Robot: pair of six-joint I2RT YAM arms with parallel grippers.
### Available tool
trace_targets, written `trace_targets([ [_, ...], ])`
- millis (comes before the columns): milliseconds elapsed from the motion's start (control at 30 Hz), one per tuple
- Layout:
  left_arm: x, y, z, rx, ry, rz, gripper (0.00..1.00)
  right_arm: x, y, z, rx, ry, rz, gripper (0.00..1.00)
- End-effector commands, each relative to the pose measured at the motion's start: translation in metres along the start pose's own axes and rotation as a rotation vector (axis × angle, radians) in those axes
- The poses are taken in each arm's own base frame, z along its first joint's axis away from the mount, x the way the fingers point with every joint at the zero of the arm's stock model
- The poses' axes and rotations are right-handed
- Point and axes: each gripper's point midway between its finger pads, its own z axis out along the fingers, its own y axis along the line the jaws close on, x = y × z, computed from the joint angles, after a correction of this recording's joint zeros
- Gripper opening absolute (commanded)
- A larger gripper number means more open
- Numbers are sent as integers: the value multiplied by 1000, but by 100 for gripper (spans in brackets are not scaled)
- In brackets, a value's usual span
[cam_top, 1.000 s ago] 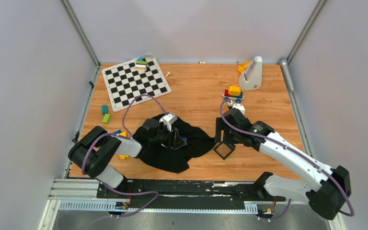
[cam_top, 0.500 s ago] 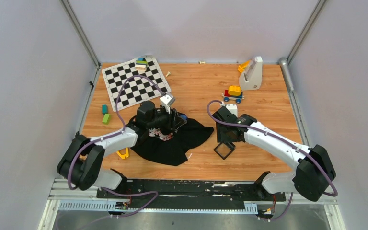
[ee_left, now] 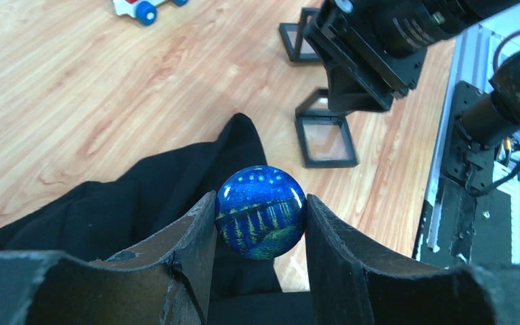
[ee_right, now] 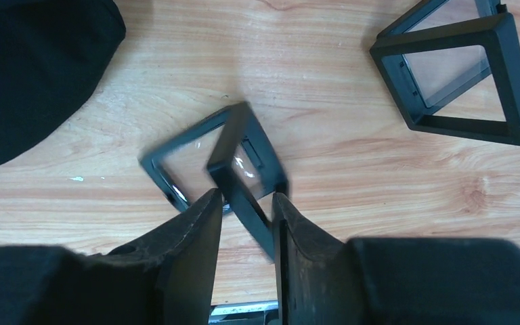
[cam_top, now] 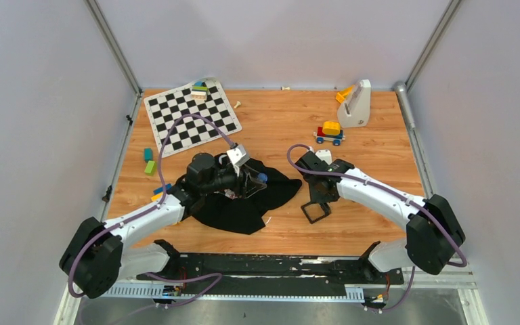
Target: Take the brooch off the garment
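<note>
The brooch (ee_left: 261,212), a round blue disc with a painted night scene, sits edge-on between the fingers of my left gripper (ee_left: 261,215), which is shut on it. It hangs well above the black garment (ee_left: 108,210) that lies crumpled on the table (cam_top: 244,211). From above, the brooch (cam_top: 262,177) shows as a blue dot at my left gripper (cam_top: 257,180). My right gripper (ee_right: 245,200) points down at a black square frame (ee_right: 176,177) whose raised leaf passes between its narrowly open fingers. A gap shows beside the left finger.
A second black frame (ee_right: 514,88) lies to the right of the first. Farther back are a checkerboard (cam_top: 191,116) with blocks on it, a toy car (cam_top: 330,132), a white stand (cam_top: 357,103) and loose green blocks (cam_top: 149,162). The right arm (ee_left: 379,40) is close ahead of my left gripper.
My left gripper has lifted off the garment with the brooch in it. My right gripper has come down over the black frame and its fingers have narrowed round the raised leaf.
</note>
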Motion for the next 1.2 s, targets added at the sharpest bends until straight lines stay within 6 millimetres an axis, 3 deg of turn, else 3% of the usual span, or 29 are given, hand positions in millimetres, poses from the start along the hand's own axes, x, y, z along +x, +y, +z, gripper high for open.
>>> trace_targets([
  [0,-2,-18,1,60,-37,69,28,-15,5,-13,-23,-16,4,28],
  [167,0,-45,10,122,-94,162,28,-14,23,-28,-139,4,37,17],
  [300,23,-58,35,164,-46,184,32,-14,37,-42,-238,-5,44,16],
  [400,23,-67,52,198,-64,204,32,-13,40,-43,-257,-9,48,16],
  [567,46,-70,80,223,-36,226,32,-9,45,-44,-286,3,41,14],
  [733,51,-81,100,265,-66,243,32,-8,51,-47,-324,5,35,13],
  [1167,85,-90,122,310,26,209,36,-7,55,-44,-333,7,32,13],
])
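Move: The left hand holds the brooch; the open black case it is heading for lies about 18 cm to its right, 5 cm back and some 15 cm lower. The garment's middle is about 5 cm to this hand's left, 1 cm ahead and 16 cm below. The case's upright lid is practically between the right hand's open fingertips, about 1 cm ahead and 2 cm below; a second case stands 13 cm to the right, 8 cm ahead and 5 cm below. Keeping its grip on the brooch, the left hand swings off the garment to the right, down and back, some 17 cm in all, first mainly back and then right and down, yawing clockwise as it brings the brooch over the open case. The right hand shuts its fingers on the case's upright lid and, pinching it, draws it about 5 cm left to meet the brooch, also a little up and back, its left side tilting up about 15 degrees. ##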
